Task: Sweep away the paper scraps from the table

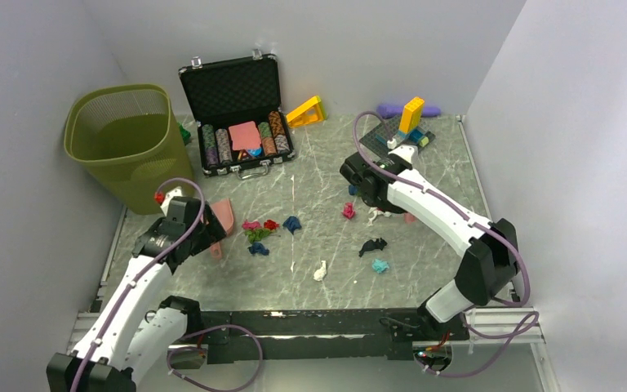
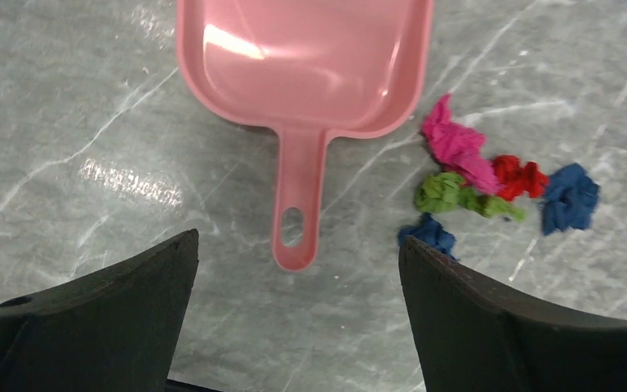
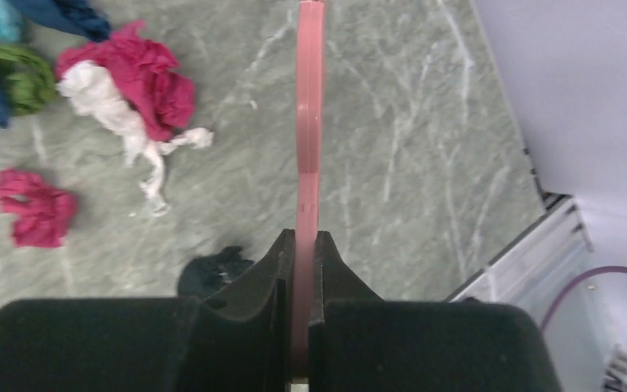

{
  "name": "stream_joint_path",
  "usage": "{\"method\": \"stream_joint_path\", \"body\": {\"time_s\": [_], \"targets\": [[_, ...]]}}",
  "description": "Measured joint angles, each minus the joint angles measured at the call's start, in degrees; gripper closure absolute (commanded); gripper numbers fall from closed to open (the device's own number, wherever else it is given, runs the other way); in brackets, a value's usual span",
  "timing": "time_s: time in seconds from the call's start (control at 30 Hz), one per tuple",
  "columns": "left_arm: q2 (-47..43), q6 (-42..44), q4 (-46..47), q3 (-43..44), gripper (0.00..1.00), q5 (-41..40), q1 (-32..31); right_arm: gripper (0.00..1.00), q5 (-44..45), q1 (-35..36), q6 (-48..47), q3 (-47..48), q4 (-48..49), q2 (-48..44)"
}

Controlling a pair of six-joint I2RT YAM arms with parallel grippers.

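Paper scraps lie on the grey-green marble table [image 1: 326,175]. A pink [image 1: 251,224], red [image 1: 271,224], green [image 1: 257,235] and blue [image 1: 259,248] cluster sits left of centre. More scraps, magenta [image 1: 349,211], white [image 1: 320,270], black [image 1: 372,245] and teal [image 1: 380,265], lie to the right. A pink dustpan [image 2: 302,65] lies flat, its handle [image 2: 298,204] pointing at my left gripper [image 2: 298,238]. That gripper is open and hangs just above the handle's end without touching it. My right gripper [image 3: 302,238] is shut on a thin pink flat tool [image 3: 309,122], beside magenta [image 3: 143,73] and white [image 3: 118,110] scraps.
A green mesh bin [image 1: 122,143] stands at the back left. An open black case [image 1: 237,110] of poker chips is behind the centre. A yellow block [image 1: 306,112] and a studded baseplate [image 1: 392,129] with blocks sit at the back. The metal frame [image 3: 531,253] edges the table on the right.
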Motion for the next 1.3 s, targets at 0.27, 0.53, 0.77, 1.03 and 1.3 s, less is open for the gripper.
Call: {"method": "stream_joint_path", "body": {"time_s": [0.27,0.53,0.77,1.03,1.3], "targets": [[7.17,-3.65,4.76,-7.56,0.20,-2.05,-0.66,1.00,-1.11,-0.52,-9.01,-5.27,4.68,-4.04],[15.74,-2.73,12.83,-8.35,0.39,-1.36,-1.33,1.00,-14.21,-2.01,-22.64,-12.57,22.18,-21.94],[20.20,0.59,17.53,-8.31,0.73,2.25,-2.21,1.00,-20.04,-2.21,-28.48,-15.72,28.65,-27.10],[19.91,1.62,22.73,-8.24,0.92,5.62,-9.81,1.00,-29.00,-2.34,-31.28,-17.25,32.09,-30.91],[21.03,1.81,16.33,0.39,0.92,1.40,-12.81,1.00,-47.43,-2.25,-31.41,-17.73,36.11,-27.65]]}}
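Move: The dustpan handle lies about 2 cm ahead of the open left hand, 2 cm right and 9 cm below. The pink-red-green scraps lie some 6 cm ahead of that hand and 13 cm right, a blue scrap 1 cm ahead and 13 cm right. From the right hand, holding the brush, those coloured scraps lie some 38 cm left, level and 17 cm below; a lone pink scrap 6 cm ahead, 14 cm left; the black scrap 4 cm back, 8 cm left. Down about 9 cm goes the left hand, fingers closing on the dustpan handle, then some 6 cm right and finally up about 4 cm with it, turning clockwise. The right hand keeps its grip on the brush, rises and swings about 12 cm left towards the coloured scraps, turning some 45 degrees counter-clockwise and rolling so that the brush head comes round to point left. ##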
